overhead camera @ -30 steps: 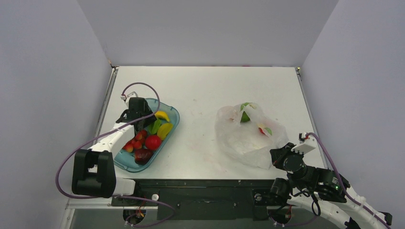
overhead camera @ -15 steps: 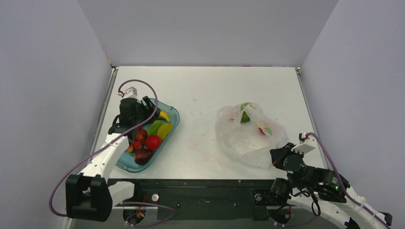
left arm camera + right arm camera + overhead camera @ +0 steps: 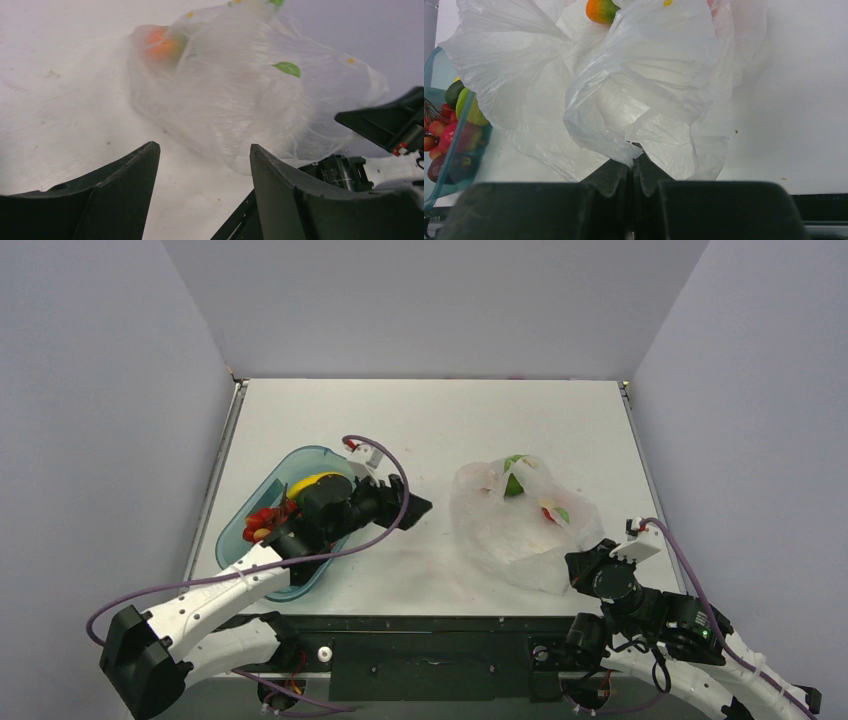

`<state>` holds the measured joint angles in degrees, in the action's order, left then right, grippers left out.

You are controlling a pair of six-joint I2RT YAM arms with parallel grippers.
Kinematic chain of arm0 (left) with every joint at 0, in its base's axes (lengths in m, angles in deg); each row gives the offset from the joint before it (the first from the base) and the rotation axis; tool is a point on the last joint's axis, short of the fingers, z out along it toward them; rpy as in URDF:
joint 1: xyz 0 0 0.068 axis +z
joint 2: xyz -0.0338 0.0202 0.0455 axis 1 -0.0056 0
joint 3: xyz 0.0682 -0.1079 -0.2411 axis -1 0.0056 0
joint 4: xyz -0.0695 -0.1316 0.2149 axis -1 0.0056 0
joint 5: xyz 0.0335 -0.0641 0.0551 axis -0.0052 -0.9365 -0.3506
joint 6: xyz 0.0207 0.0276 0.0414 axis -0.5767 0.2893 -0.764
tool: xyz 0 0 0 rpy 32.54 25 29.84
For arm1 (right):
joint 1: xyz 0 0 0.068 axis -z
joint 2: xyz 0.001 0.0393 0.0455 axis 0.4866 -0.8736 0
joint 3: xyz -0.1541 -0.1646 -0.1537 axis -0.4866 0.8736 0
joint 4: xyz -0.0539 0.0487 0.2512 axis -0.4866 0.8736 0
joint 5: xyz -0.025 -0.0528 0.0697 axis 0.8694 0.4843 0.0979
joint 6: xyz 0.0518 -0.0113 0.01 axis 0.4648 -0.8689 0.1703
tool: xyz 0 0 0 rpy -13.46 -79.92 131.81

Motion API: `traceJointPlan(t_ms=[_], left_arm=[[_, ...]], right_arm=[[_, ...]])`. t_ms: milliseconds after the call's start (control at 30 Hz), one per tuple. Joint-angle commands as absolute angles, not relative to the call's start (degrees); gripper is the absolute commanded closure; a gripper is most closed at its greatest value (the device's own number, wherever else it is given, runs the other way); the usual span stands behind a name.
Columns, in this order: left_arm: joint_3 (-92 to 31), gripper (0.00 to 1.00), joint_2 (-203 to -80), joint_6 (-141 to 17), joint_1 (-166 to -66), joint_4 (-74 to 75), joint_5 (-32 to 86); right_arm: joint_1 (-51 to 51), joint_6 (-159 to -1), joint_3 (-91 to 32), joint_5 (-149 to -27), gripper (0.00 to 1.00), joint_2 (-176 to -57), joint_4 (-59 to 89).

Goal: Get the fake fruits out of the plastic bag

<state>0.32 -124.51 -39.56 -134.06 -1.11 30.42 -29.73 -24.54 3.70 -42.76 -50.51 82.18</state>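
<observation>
The plastic bag [image 3: 520,530] lies crumpled right of the table's middle. Through it show an orange-green mango [image 3: 601,10], a green fruit [image 3: 513,485] and a red-and-green piece [image 3: 553,512]. My right gripper [image 3: 631,159] is shut on a twisted fold at the bag's near corner [image 3: 560,575]. My left gripper [image 3: 412,508] hovers open and empty between the tray and the bag, pointing at the bag [image 3: 235,95], a short gap off it. More fake fruits lie in the teal tray [image 3: 300,452]: a yellow banana [image 3: 315,480], a green piece [image 3: 466,107] and a red apple [image 3: 465,137].
A cluster of small red berries [image 3: 262,523] lies in the tray's left part, and the left arm crosses over the tray. Grey walls close the table on three sides. The right arm's body [image 3: 385,125] sits to the near right of the bag's near corner.
My left arm has swung from over the tray to the right, toward the bag, with its jaws open and empty. The right gripper and the bag have not moved.
</observation>
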Motion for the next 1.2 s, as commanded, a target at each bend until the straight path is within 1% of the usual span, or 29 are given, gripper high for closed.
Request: traceJointPlan(t_ms=[0,167,267,433,500,667,833,1000,1167], left_arm=[[-4.7,0.37,-129.0,-44.1,-144.0,-12.3,34.0],[-13.3,0.39,-140.1,-45.9,-152.0,-12.6,34.9],[-16.8,0.4,-144.5,-46.7,-153.9,-12.2,36.4],[-19.5,0.4,-146.3,-46.4,-154.5,-10.5,39.7],[-20.4,0.4,-146.9,-46.2,-154.5,-8.1,41.4],[-23.0,0.4,-151.8,-46.2,-154.4,-4.5,40.4],[-25.9,0.4,-157.3,-45.5,-153.6,-3.7,38.4],[-32.5,0.41,-164.6,-43.1,-150.7,-1.9,33.4],[-38.8,0.4,-171.4,-43.6,-150.3,-1.5,30.6]], right_arm=[[-29.4,-26.6,3.2,-43.7,1.0,-50.5,79.2],[-29.4,-31.9,1.4,-48.3,1.0,-50.1,72.7],[-29.5,-35.6,-0.2,-51.7,1.0,-53.1,67.0],[-29.6,-40.0,-3.7,-64.5,1.0,-59.8,57.0],[-29.7,-40.5,-4.3,-66.9,1.0,-61.9,54.3],[-29.8,-40.9,-3.6,-65.9,1.0,-61.1,53.3],[-29.8,-39.6,-2.0,-64.4,1.0,-57.2,55.9],[-29.7,-38.3,-1.2,-62.6,1.0,-53.9,59.1],[-29.8,-37.6,-0.9,-61.9,1.0,-52.6,60.9]])
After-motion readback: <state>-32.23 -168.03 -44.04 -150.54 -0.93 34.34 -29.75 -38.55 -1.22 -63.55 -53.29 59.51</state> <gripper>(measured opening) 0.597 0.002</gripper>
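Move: The left hand, open, has the red fruit in the plastic bag about 27 cm to its right, 7 cm ahead and some 20 cm lower. The mango lies nearer, about 20 cm right and 15 cm ahead; the bag's middle is roughly 22 cm right and 4 cm ahead, both about as low. From the right hand, shut on the bag's edge, the red fruit is 18 cm ahead, 2 cm left and 15 cm down. Swinging about 19 cm to its right, the left hand first draws back some 6 cm, then works forward again and dips late into the bag's mouth towards the red fruit, fingers staying open. Meanwhile the right hand keeps its pinch on the bag's edge and pulls it up and left, roughly 10 cm each way, turning about 25 degrees counter-clockwise, then easing slightly back right. ##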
